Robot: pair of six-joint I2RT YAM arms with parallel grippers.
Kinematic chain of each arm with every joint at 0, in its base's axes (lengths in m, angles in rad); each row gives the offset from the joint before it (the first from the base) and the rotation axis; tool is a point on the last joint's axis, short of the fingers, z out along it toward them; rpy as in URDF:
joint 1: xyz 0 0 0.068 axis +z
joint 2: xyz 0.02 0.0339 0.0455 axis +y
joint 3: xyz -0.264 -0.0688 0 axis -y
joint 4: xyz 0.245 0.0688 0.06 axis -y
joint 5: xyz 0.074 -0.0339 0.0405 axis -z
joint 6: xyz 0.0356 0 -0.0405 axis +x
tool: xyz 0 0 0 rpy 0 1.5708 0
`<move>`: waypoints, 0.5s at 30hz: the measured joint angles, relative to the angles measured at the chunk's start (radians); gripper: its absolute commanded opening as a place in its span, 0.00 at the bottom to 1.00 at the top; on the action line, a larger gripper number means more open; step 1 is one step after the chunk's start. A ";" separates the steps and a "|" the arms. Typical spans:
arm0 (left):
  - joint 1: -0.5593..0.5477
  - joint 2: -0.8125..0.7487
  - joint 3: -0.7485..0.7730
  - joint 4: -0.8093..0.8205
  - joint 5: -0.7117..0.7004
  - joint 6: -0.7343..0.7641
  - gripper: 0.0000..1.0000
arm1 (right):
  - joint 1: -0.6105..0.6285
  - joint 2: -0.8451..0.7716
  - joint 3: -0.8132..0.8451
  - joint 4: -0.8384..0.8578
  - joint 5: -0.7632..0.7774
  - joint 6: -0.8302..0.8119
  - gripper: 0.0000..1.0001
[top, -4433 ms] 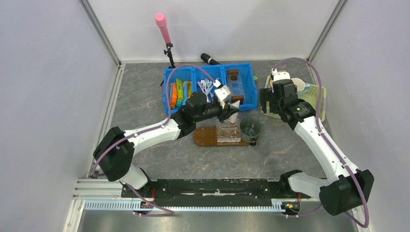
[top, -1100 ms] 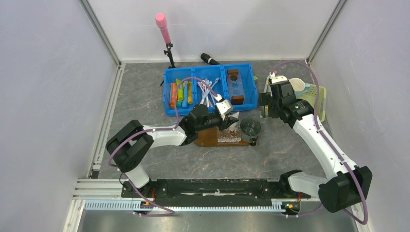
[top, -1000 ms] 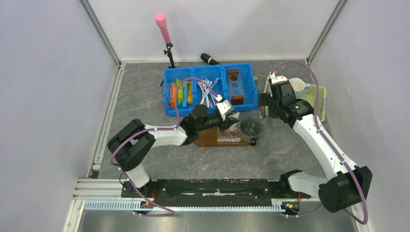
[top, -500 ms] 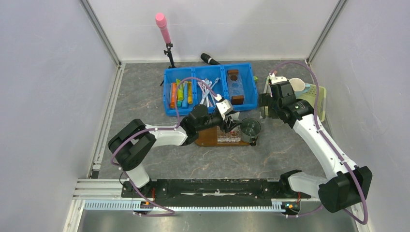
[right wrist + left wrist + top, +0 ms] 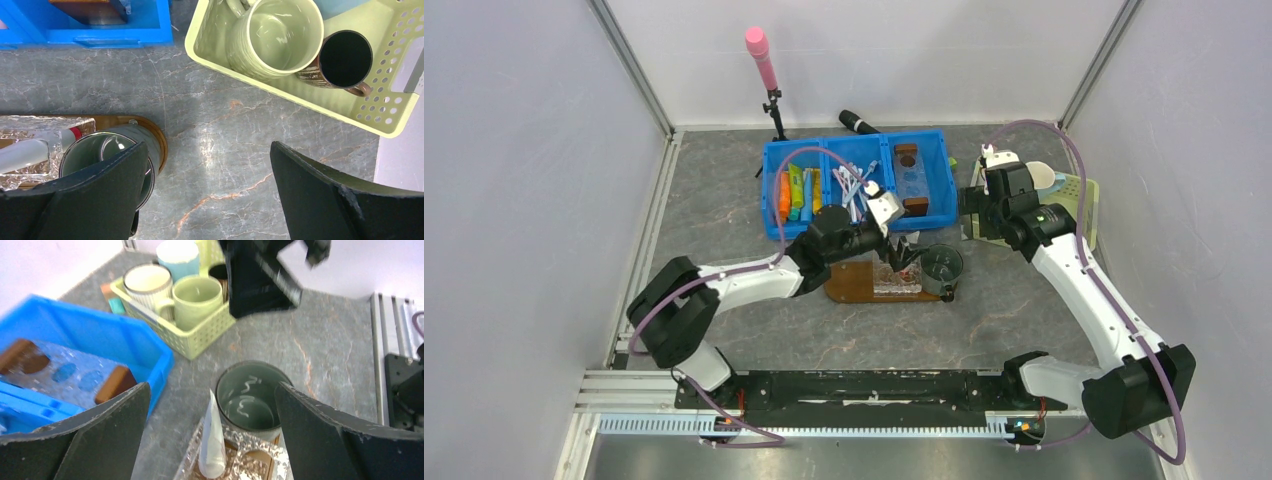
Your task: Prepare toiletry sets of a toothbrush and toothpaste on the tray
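Note:
The dark brown oval tray lies in front of the blue bin. A clear crinkled holder sits on it, with a grey cup at its right end. A white toothpaste tube rests in the holder, free of any gripper; the right wrist view shows it too. My left gripper is open and empty just above the holder. My right gripper is open and empty over bare table right of the cup. Light blue toothbrushes and a green tube lie in the bin.
The blue bin stands behind the tray, holding orange and yellow tubes and a wooden-ended clear block. A pale green basket of mugs sits at the right. A pink microphone on a stand is at the back.
My left gripper has let go of the white tube, which stays in the holder, and has lifted and drawn back slightly. The right arm has barely moved.

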 measured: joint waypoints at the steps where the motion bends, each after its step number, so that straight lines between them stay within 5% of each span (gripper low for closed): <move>1: 0.000 -0.022 0.012 -0.019 -0.007 0.000 1.00 | 0.000 0.000 0.002 0.001 0.000 -0.002 0.98; 10: 0.022 -0.188 0.182 -0.273 -0.192 0.000 1.00 | 0.000 0.000 0.003 0.016 0.000 -0.012 0.98; 15: 0.144 -0.198 0.306 -0.479 -0.309 -0.052 0.98 | 0.000 0.000 0.003 0.038 0.000 -0.026 0.98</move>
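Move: The empty left hand has the toothbrushes in the blue box's middle compartment about 18 cm ahead, 11 cm to its left and 13 cm below. Just below it, level and 2 cm left, is the clear holder with the toothpaste; the glass mug stands some 7 cm to its right. The other toothpaste tubes lie about 18 cm ahead and 22 cm left. From the right hand, the toothbrushes are roughly 16 cm ahead, 26 cm left and 12 cm lower. Open left hand rises some 12 cm from the toothpaste, then sweeps forward-left towards above the toothbrushes, turning counter-clockwise. ##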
